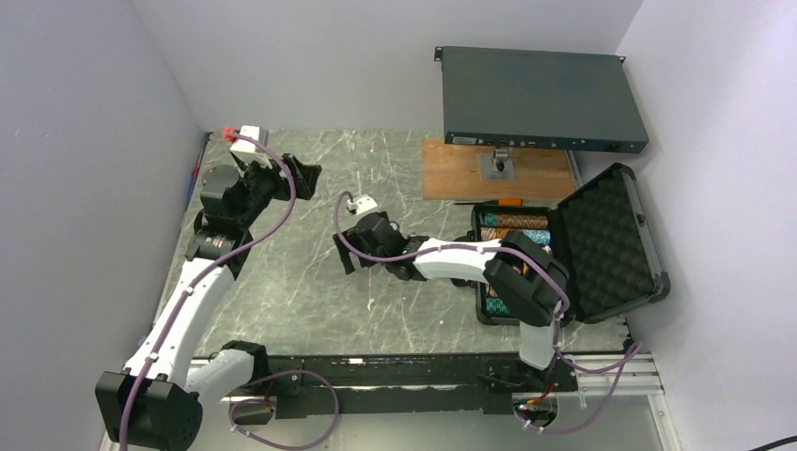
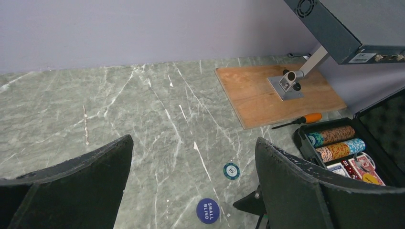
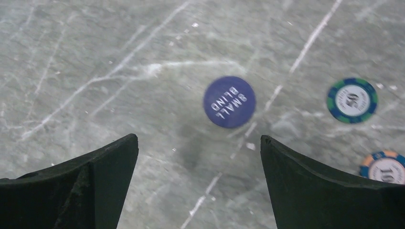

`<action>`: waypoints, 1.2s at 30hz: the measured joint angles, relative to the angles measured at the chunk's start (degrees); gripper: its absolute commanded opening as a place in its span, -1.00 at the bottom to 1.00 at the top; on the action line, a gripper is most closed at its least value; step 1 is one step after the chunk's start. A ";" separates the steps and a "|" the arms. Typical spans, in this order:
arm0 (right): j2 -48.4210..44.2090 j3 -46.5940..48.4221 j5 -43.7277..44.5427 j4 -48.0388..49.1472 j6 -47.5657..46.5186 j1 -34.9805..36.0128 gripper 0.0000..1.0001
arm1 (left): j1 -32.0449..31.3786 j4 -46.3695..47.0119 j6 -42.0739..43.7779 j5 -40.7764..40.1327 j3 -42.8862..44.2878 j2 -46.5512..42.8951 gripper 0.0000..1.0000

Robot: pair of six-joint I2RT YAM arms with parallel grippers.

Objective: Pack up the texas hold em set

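Note:
The black foam-lined case (image 1: 611, 235) lies open at the right of the table, with rows of striped chips (image 2: 334, 136) and card decks (image 2: 356, 164) inside. A blue round "SMALL BLIND" button (image 3: 229, 101) lies flat on the marble, also seen from the left wrist as the blue button (image 2: 207, 210). Beside it are a teal-and-blue chip (image 3: 352, 100) and an orange-edged chip (image 3: 386, 167). My right gripper (image 3: 198, 143) hovers open just short of the button, nothing between its fingers. My left gripper (image 2: 195, 140) is open and empty, raised at the back left (image 1: 305, 174).
A large dark rack-mount box (image 1: 540, 99) stands on a metal stand (image 2: 289, 81) over a wooden board (image 1: 470, 174) at the back. An orange-handled screwdriver (image 2: 298, 120) lies between board and case. A white block with a red part (image 1: 246, 136) is mounted on my left wrist.

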 measured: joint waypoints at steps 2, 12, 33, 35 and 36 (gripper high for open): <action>1.77 2.05 1.16 0.15 -0.37 1.16 0.91 | 0.15 0.00 -0.02 0.02 0.00 0.00 0.98; 7.43 4.26 3.85 0.48 -0.83 1.81 0.58 | 0.59 0.00 -0.02 0.04 0.04 0.04 0.98; 10.03 5.14 6.95 2.08 -0.04 0.96 0.37 | 0.74 0.02 -0.22 0.50 0.04 0.04 0.98; 10.29 5.44 7.08 2.23 -0.04 0.76 0.36 | 0.74 0.02 -0.24 0.50 0.04 0.04 0.98; 10.47 5.66 7.08 2.25 -0.04 0.66 0.35 | 0.74 0.02 -0.24 0.52 0.07 0.04 0.98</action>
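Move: The right hand, empty and wide open, has the blue small blind chip about 4 cm ahead of it, roughly 1 cm to its left and some 5 cm below. On the table too, the green-rimmed 50 chip lies about 10 cm ahead and 7 cm to the hand's right, the 10 chip about 8 cm ahead and 12 cm right. From the idle left hand the small blind chip is some 3 cm ahead, 5 cm right and 31 cm down. The right hand finishes its swing left by a couple of centimetres and sinks about 4 cm towards the small blind chip, narrowing its fingers from wide open to roughly two-thirds as it drops and tilting only some 5 degrees. Once low it creeps forward, about 2.5 cm in all and mostly late, drifting slightly back to the right, to bring the still-open fingertips up around the near side of the chip without gripping it. ##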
